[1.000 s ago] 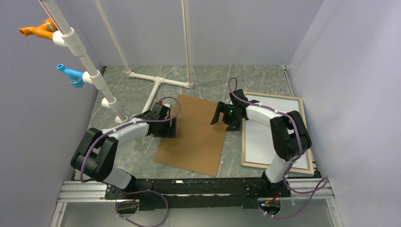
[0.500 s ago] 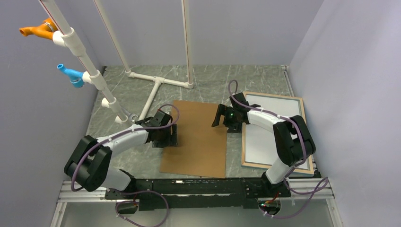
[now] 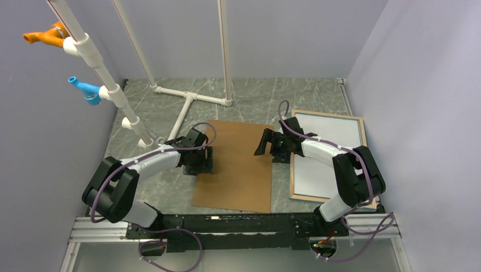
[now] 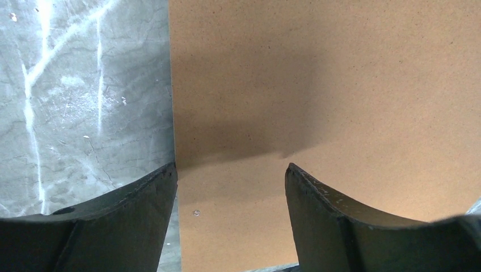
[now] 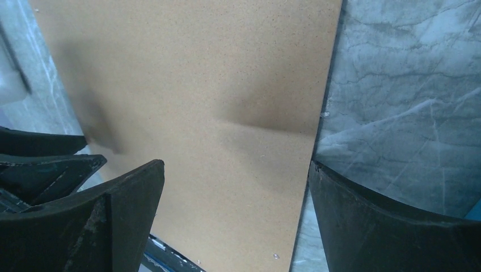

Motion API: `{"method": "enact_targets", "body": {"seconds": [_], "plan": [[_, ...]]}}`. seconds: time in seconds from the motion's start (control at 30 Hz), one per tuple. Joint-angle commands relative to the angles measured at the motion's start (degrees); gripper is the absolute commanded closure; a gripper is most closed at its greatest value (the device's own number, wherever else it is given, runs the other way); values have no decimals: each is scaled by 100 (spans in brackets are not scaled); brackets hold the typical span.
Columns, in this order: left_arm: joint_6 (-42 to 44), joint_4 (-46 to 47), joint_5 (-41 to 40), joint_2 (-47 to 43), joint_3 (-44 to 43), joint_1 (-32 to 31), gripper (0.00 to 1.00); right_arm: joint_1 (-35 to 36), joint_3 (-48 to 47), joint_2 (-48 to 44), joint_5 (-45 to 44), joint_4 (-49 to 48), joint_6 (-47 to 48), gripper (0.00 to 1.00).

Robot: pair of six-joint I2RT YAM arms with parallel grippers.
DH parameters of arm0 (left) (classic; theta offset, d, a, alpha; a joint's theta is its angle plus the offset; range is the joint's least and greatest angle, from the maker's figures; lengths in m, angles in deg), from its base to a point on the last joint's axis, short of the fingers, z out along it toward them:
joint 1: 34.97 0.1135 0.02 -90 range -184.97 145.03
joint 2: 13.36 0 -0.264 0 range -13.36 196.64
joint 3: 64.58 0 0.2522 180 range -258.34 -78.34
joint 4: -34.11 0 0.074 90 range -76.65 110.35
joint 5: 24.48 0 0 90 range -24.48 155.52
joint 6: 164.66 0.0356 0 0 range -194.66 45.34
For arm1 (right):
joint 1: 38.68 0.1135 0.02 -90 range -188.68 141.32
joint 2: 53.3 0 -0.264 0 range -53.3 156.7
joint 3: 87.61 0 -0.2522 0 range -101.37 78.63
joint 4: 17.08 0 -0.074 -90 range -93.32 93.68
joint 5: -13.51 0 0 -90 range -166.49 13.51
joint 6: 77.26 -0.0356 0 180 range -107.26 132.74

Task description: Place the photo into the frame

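The frame (image 3: pixel 294 170) lies flat at the right of the table, light wood face up. A white rectangle (image 3: pixel 326 153) fills its opening; it looks like the photo's plain back, and no printed side shows. A plain brown backing board (image 3: pixel 235 170) lies flat at the table's middle. My left gripper (image 3: pixel 202 164) stands open and low over the board's left edge (image 4: pixel 173 113), one finger (image 4: pixel 113 221) over the table and the other over the board. My right gripper (image 3: pixel 266 145) is open over the board's right edge (image 5: pixel 326 113), with nothing between its jaws (image 5: pixel 235 167).
A white pipe stand (image 3: pixel 190 101) rises at the back left, with an orange fitting (image 3: pixel 42 37) and a blue one (image 3: pixel 82 89) on its slanted pipe. Grey walls close in the left, back and right. The marble table (image 3: pixel 255 96) shows bare behind the board.
The brown board has turned from tilted to square with the table and slid nearer. My left gripper came nearer with its left edge; the right gripper shifted slightly.
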Motion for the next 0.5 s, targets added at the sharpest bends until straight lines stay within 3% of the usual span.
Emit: {"method": "enact_targets", "body": {"seconds": [0.0,0.47], "plan": [[-46,430,375,207,443,-20,26,149,486,182,989,-288,-256,0],[80,586,559,-183,708,-25,27,159,-18,-1803,2164,-588,-713,2]]}}
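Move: The brown backing board lies under both hands: its middle is about 12 cm to the right of the left hand, 2 cm farther out and 2 cm down. From the right hand it is some 11 cm left, 4 cm back and 3 cm down. The photo frame lies about 22 cm to the right hand's right, 1 cm back and 3 cm lower. The right hand rises about 5 cm, wide open, one finger levering up the board's right edge; the left stays. ##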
